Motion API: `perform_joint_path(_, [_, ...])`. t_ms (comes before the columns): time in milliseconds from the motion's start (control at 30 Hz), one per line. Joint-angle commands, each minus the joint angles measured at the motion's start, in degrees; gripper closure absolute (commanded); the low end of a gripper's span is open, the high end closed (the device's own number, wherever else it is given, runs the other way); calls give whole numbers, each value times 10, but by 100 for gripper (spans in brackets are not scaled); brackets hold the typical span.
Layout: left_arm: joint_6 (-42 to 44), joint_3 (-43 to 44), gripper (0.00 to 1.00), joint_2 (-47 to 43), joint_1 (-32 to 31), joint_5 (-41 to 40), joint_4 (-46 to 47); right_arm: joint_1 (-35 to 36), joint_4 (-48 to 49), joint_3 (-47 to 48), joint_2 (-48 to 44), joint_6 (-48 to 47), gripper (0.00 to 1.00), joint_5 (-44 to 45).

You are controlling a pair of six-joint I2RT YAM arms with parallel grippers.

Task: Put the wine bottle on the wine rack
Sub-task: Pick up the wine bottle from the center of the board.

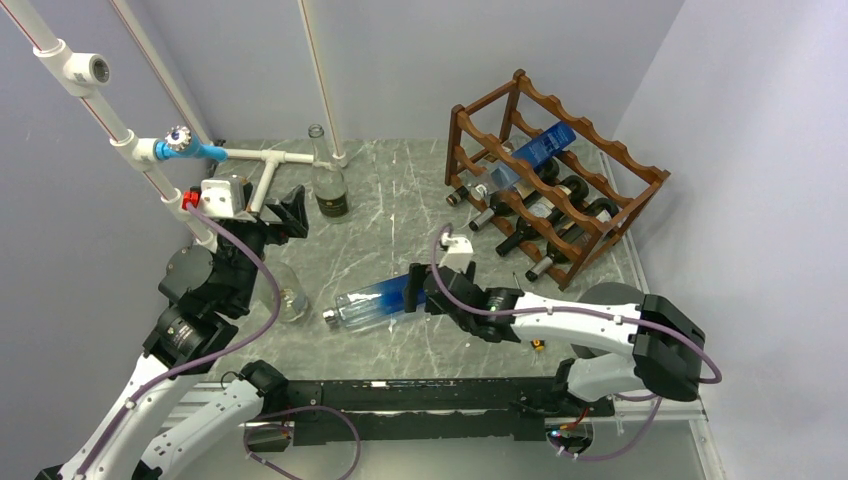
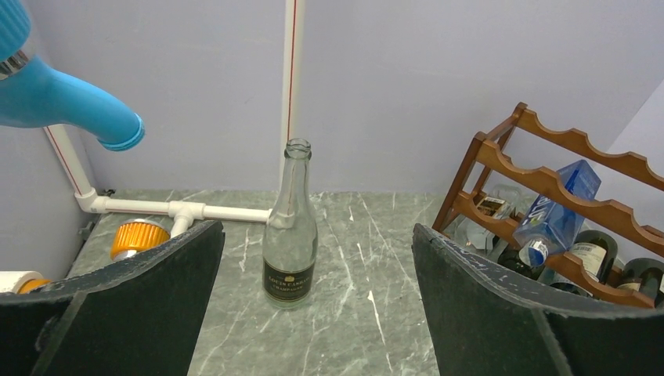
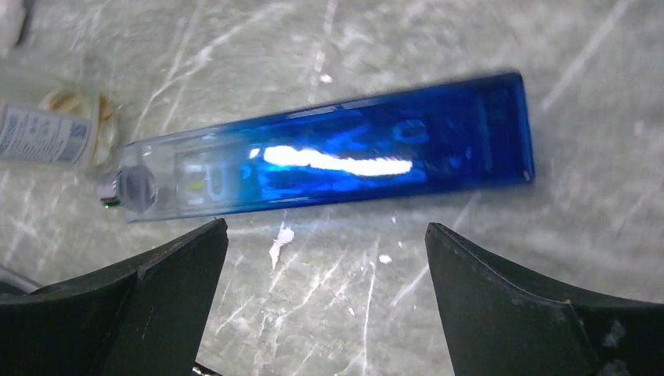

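Note:
A blue square bottle (image 1: pixel 375 302) (image 3: pixel 329 160) lies on its side on the marble table, cap toward the left. My right gripper (image 1: pixel 418 290) (image 3: pixel 326 227) hovers over its blue end, open, with the bottle just beyond the fingertips and nothing between them. A clear champagne bottle (image 1: pixel 330 185) (image 2: pixel 290 235) stands upright at the back. My left gripper (image 1: pixel 293 208) (image 2: pixel 317 227) is open and faces it from a short distance. The dark wooden wine rack (image 1: pixel 600 150) (image 2: pixel 548 137) stands at the back right with several bottles in it, one of them blue on the top tier.
Another clear bottle (image 1: pixel 288 298) (image 3: pixel 47 133) stands beside the left arm. White pipes (image 1: pixel 265 158) (image 2: pixel 180 208) with a blue fitting (image 1: pixel 200 150) run along the back left. Walls close in on both sides.

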Motion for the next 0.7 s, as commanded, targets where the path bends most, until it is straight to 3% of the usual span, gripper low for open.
perform_joint_path(0, [-7,12,4,0,2,-11,16,-13,7,-60,-20,261,0,38])
perform_joint_path(167, [-1,8,4,5,2,-18,21,-62,12,-64,5,305,0,13])
perform_joint_path(400, [-6,11,4,9,2,-10,16,-147,151,-75,57,252,2,-53])
perform_joint_path(467, [-6,11,4,8,2,-6,17,-165,174,-40,105,189,2,-65])
perform_joint_path(667, [-7,14,4,12,2,-3,13,-195,37,187,262,41,0,-5])
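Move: The blue wine bottle lies on the table with its middle about 4 cm ahead of the right hand, 7 cm to its left and 8 cm below; its cap points left, its blue base end reaches out to the hand's right. A clear bottle stands roughly 33 cm to the left, level with the hand, and the wine rack's middle is some 22 cm ahead and 27 cm to the right. From the left hand, the blue wine bottle lies about 22 cm to the right, level with it and 38 cm lower. The right hand, fingers kept wide open, first sinks about 5 cm and slides some 4 cm right while turning clockwise, then sweeps forward about 11 cm at table-near height, easing slightly left again at the very end. By then it has turned about 25 degrees and tipped a little further down, with the fingers come down around the bottle's blue base end, the right finger against the flank nearest the robot, pushing that end forward. ##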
